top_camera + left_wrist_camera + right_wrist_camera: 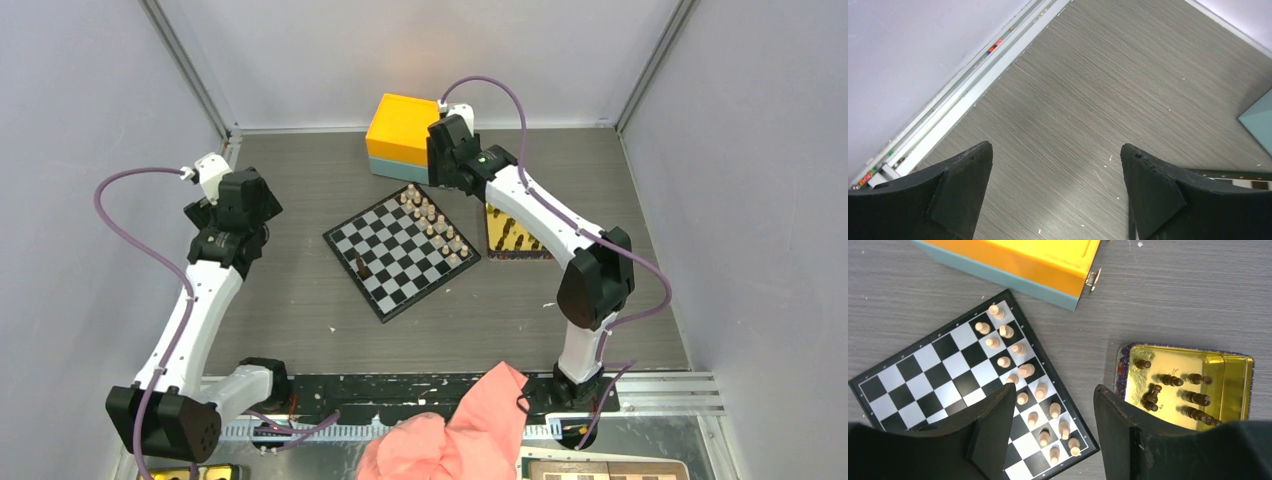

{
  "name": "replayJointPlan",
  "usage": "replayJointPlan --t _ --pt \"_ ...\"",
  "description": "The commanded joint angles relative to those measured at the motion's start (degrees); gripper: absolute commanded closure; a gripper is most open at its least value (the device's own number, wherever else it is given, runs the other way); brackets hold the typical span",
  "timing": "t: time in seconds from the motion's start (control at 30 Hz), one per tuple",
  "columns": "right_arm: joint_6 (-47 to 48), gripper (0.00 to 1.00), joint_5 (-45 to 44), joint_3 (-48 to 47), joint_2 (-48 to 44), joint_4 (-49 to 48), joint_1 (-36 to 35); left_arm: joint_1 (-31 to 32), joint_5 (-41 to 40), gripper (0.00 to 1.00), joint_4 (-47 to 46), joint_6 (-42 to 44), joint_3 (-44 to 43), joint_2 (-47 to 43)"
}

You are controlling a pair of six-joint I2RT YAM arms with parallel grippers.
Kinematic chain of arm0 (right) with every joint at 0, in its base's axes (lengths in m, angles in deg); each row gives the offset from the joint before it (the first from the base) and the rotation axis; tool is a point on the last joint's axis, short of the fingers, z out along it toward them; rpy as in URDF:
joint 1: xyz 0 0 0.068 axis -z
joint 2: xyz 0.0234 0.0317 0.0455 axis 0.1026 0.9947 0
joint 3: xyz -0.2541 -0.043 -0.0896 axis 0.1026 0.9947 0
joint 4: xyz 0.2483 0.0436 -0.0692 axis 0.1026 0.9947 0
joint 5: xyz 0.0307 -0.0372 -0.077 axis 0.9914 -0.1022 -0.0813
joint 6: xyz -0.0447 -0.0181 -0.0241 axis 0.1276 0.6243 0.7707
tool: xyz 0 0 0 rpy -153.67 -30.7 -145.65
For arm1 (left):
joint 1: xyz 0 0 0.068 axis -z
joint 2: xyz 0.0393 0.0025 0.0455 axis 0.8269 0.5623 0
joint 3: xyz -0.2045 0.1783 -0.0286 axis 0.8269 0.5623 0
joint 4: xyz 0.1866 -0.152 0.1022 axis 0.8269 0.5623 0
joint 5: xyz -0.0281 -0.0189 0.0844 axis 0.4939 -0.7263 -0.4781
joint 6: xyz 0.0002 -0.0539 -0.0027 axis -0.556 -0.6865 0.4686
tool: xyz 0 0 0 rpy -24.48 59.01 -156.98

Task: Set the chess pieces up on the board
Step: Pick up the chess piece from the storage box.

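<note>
The board (pixel 400 255) lies tilted at the table's middle. Light tan chess pieces (pixel 1020 371) stand in two rows along its far right side (pixel 435 225). One dark piece (pixel 358 266) stands alone near its left side. More dark pieces (pixel 1173 381) lie in a gold tin (pixel 1233 370) right of the board. My right gripper (pixel 1054 387) hovers open and empty above the gap between board (pixel 938 375) and tin. My left gripper (pixel 1056 146) is open and empty over bare table at the far left, well away from the board.
A yellow and teal box (pixel 400 135) sits behind the board, close to the right wrist. A pink cloth (pixel 450 430) lies at the near edge between the arm bases. A rail (pixel 963 90) and the wall run along the left side.
</note>
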Motion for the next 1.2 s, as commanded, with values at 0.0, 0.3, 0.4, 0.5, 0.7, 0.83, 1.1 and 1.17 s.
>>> replayJointPlan --t 0.0,0.3,0.4,0.5,0.7,0.83,1.1,1.17 --pt "0.79 0.36 -1.40 -0.51 -4.65 -4.87 3.43 -0.72 1.09 0.00 -14.78 9.99 4.39 -1.47" --pt "2.18 0.34 4.27 -3.66 -4.83 -4.88 6.80 -0.76 2.62 0.00 -12.10 12.77 1.50 -3.59" --pt "2.36 0.34 6.48 -5.55 -4.98 -3.83 6.87 -0.74 2.96 0.00 -12.35 12.62 1.88 -5.07" --pt "2.85 0.34 5.26 -5.53 -5.22 -3.66 7.01 -0.76 3.36 0.00 -14.18 11.62 3.86 -5.66" --pt "1.85 0.34 1.23 -3.62 -4.88 -0.39 9.38 -0.76 3.28 0.00 -14.71 10.11 6.17 -4.13" --pt "-2.59 0.34 -0.45 1.74 -5.38 -1.33 12.78 -0.76 2.56 0.00 -15.14 7.20 7.49 -3.91" --pt "-8.93 0.35 0.02 13.10 -6.65 -5.05 18.48 -0.72 0.80 0.00 -15.58 3.95 6.88 -2.89" --pt "-9.72 0.35 1.23 14.36 -6.26 -5.29 19.50 -0.76 0.85 0.00 -15.64 3.41 6.26 -2.69"
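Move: The dark chess pieces stand in the gold storage box, whose middle is about 15 cm to the right of the right hand, 5 cm back and roughly 20 cm below. The white pieces on the board are some 5 cm back and 2 cm left, the board's middle 11 cm back and 9 cm left, and the yellow-and-blue drawer box about 10 cm ahead and 5 cm left. From the left hand the storage box is some 53 cm right and 6 cm ahead, well below. Towards the storage box the right hand first eases about 5 cm right and 3 cm forward and rises 4 cm, then swings on 10 cm to the right while dropping some 10 cm, turning clockwise about 20 degrees, fingers staying part open and touching nothing. The left hand, wide open, only bobs up and down a few centimetres over bare table. ##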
